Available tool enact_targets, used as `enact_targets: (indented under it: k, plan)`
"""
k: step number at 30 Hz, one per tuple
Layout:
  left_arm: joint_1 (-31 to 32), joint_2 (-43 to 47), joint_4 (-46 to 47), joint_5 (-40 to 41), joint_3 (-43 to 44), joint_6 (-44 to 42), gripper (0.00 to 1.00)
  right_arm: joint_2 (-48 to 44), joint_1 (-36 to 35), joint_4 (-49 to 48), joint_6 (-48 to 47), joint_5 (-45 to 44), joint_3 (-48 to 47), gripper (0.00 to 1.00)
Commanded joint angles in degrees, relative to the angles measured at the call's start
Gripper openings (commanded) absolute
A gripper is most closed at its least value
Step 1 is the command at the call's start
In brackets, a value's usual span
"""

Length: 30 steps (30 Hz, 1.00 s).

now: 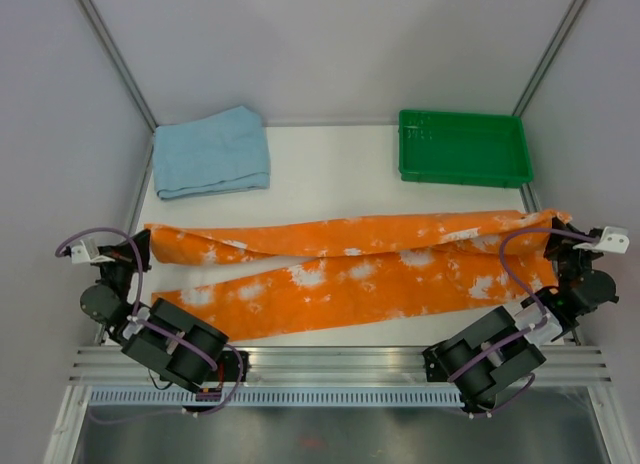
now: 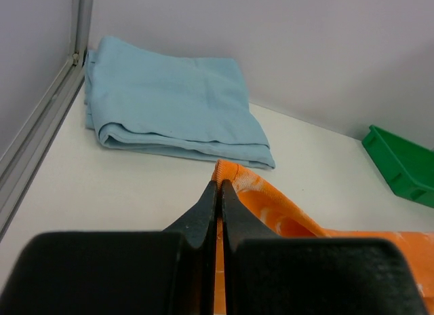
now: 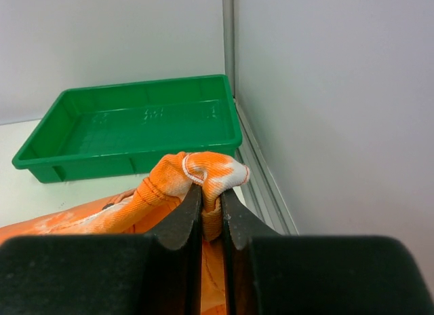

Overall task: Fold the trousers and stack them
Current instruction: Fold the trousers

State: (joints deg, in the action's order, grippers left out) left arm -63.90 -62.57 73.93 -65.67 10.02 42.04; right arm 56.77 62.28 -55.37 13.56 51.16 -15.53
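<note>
The trousers (image 1: 350, 269), bright orange with white blotches, lie stretched across the table from left to right, their two long bands overlapping. My left gripper (image 1: 140, 246) is at their left end. In the left wrist view its fingers (image 2: 220, 186) are pressed together on a thin edge of the orange cloth (image 2: 285, 210). My right gripper (image 1: 555, 239) is at the right end, beside the wall frame. Its jaws (image 3: 211, 193) pinch a bunched, hemmed fold of the trousers (image 3: 196, 172), which bulges above the fingertips.
A folded light blue towel (image 1: 212, 151) (image 2: 173, 101) lies at the back left, just beyond the left gripper. A green tray (image 1: 463, 176) (image 3: 129, 159) (image 2: 400, 162) stands at the back right. Metal frame rails and walls close in both sides.
</note>
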Motion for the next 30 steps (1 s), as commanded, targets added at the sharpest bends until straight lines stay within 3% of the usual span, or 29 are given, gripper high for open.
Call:
enact_targets:
  k: [1, 9, 15, 19, 24, 28, 30]
  plan:
    - [0.7, 1.0, 21.1, 3.4, -1.5, 0.5, 0.02, -1.6, -1.5, 2.2, -5.3, -3.4, -0.1, 0.00]
    - [6.6, -0.7, 14.2, 3.4, 2.9, -1.7, 0.02, -2.0, -9.8, 12.8, -15.6, -14.0, -3.1, 0.00]
    - [13.6, -1.2, 8.6, 4.6, 3.3, -3.8, 0.02, -2.1, -13.9, 4.4, -8.7, -17.7, -2.1, 0.00]
    - [19.2, 0.2, 6.1, 4.1, 3.0, -4.8, 0.02, -8.2, -13.8, 4.2, -4.8, -30.2, 3.0, 0.00]
    - [22.8, 1.3, 5.8, 4.8, 2.2, -4.1, 0.02, -13.8, -14.8, 25.4, -10.7, -36.7, -1.6, 0.00]
    - [23.2, 2.1, 0.2, 7.9, 2.4, -5.6, 0.02, -14.6, -16.1, 30.8, -13.0, -52.9, -3.8, 0.00]
    - [23.5, 2.6, -6.1, 9.3, 2.6, -7.5, 0.02, -14.6, -16.5, 32.2, -15.4, -55.4, -4.8, 0.00]
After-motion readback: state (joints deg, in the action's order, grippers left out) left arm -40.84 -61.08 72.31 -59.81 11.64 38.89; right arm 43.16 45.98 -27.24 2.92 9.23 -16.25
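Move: Ahead of and below neither hand is clear landing room: the near leg lies back towards the bases, its left end some 10 cm back, 5 cm right and 18 cm below the left hand. From the right hand, the near leg's right part is about 5 cm back, 4 cm left and 20 cm below. The blue cloth lies some 34 cm ahead and 7 cm right of the left hand; the green box is about 36 cm ahead and 12 cm left of the right hand. Sweeping its pinched corner of the trousers inward, the left hand goes about 9 cm right and 4 cm forward, swinging clockwise. The right hand, still gripping the bunched other end, first reaches some 3 cm forward and dips, then draws back about 4 cm and out to its right, sinking, while it turns roughly 25 degrees clockwise and tips slightly down. ##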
